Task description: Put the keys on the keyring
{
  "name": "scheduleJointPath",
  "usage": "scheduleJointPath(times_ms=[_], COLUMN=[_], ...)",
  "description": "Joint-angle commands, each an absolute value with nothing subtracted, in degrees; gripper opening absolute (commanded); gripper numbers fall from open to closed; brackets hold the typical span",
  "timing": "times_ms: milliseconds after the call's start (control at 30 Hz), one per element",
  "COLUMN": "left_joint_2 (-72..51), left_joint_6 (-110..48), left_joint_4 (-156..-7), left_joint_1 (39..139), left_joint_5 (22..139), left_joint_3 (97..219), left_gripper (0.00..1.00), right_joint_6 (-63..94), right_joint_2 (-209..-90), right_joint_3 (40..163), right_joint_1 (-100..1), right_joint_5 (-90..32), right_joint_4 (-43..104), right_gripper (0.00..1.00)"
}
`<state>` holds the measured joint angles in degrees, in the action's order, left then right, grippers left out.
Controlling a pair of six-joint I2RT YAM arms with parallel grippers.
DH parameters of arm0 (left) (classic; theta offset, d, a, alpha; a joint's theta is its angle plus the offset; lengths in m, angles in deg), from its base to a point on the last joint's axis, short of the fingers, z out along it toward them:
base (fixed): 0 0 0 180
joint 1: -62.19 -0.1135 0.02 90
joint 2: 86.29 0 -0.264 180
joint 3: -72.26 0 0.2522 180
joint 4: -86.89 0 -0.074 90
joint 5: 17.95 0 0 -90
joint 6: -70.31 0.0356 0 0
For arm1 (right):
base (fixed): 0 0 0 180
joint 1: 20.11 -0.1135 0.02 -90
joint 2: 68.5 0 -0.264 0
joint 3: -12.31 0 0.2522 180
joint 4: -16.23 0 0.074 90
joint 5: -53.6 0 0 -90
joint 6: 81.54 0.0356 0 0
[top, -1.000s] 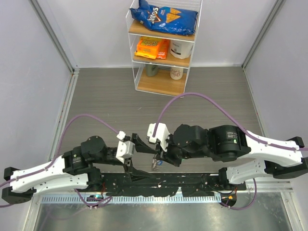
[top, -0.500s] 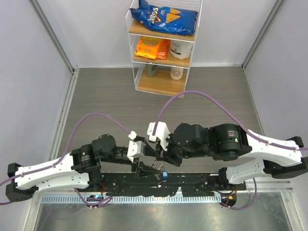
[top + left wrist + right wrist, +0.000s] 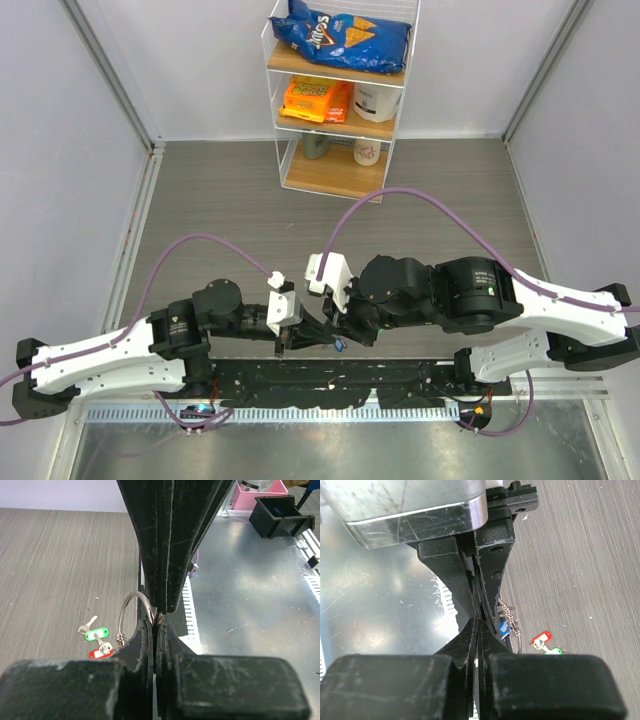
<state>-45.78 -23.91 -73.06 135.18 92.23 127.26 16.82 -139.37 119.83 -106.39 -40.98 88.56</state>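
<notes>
The keyring [image 3: 131,611] is a thin silver wire loop hanging between the two grippers, with its wire running into their tips. My left gripper [image 3: 156,623] [image 3: 303,337] is shut on that wire. My right gripper [image 3: 481,619] [image 3: 328,334] meets it tip to tip and is also shut on the ring. A blue key [image 3: 503,628] [image 3: 342,345] dangles by a small bead chain [image 3: 510,615] just beside the jaws. The green key [image 3: 95,633] [image 3: 554,651] and the red key [image 3: 98,653] [image 3: 541,639] show together against the grey table below the ring. Whether they hang from it I cannot tell.
A white wire shelf rack [image 3: 340,95] with a chip bag, orange packets and cups stands at the back centre. The black base rail [image 3: 330,377] and a metal plate [image 3: 300,450] run along the near edge. A pink bin [image 3: 260,487] and a black box [image 3: 277,512] sit beyond the plate.
My left gripper has swung right to the right gripper's tips and shut there. The blue key has shifted slightly under the right gripper, which stayed shut.
</notes>
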Motion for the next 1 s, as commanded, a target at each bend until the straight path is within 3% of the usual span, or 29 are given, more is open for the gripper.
scheduleJointPath(times_ms=[0,167,233,433,600,767,967], left_joint_2=[-46.74,-47.88,-48.06,-49.29,-49.73,-50.52,-51.49], left_joint_6=[-23.9,-24.69,-24.96,-27.59,-30.66,-34.36,-37.87], left_joint_4=[-76.18,-77.94,-78.03,-79.0,-78.73,-77.42,-73.82], left_joint_1=[134.96,134.96,134.96,134.96,134.96,134.96,134.96], left_joint_5=[89.8,89.01,88.75,87.78,81.2,73.11,63.97], left_joint_3=[129.09,127.86,127.77,127.51,127.86,127.68,127.86], left_gripper=[0.0,0.0,0.0,0.0,0.0,0.0,0.0], right_joint_6=[17.69,18.57,19.01,21.28,25.17,18.75,17.87], right_joint_2=[-137.93,-135.91,-134.77,-128.9,-119.57,-116.57,-124.82], right_joint_3=[119.59,118.62,118.27,112.93,103.16,98.58,103.93], right_joint_1=[-106.68,-106.68,-106.68,-106.68,-105.98,-104.31,-100.97], right_joint_5=[-40.18,-41.66,-43.16,-51.33,-64.07,-59.79,-53.82], right_joint_4=[86.07,84.67,84.4,81.0,69.22,64.19,69.89], right_gripper=[0.06,0.08,0.24,0.36,0.65,0.71,0.73])
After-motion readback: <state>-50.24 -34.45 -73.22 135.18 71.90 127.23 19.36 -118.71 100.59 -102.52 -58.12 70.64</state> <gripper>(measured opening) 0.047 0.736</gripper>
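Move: Both hands already grip the keyring, its middle about 2 cm forward of each hand and 2 to 3 cm below. For the right hand, the next loose key, the red-tagged one, lies on the table roughly 9 cm ahead, 4 cm to its right and 32 cm below; the green-tagged key is about 10 cm ahead and 8 right. From the left hand, the red-tagged key is some 9 cm ahead, 5 right and 28 below. The right fingers let go of the keyring, opening to about three-quarters, and the hand draws off to the right and forward, about 6 cm each way and 3 cm up, tilting its fingers nearer level as it swings some 20 degrees clockwise. The left keeps its pinch, lifting about 2 cm, then carries the ring 5 cm forward and slightly left, turning 20 degrees counter-clockwise. ##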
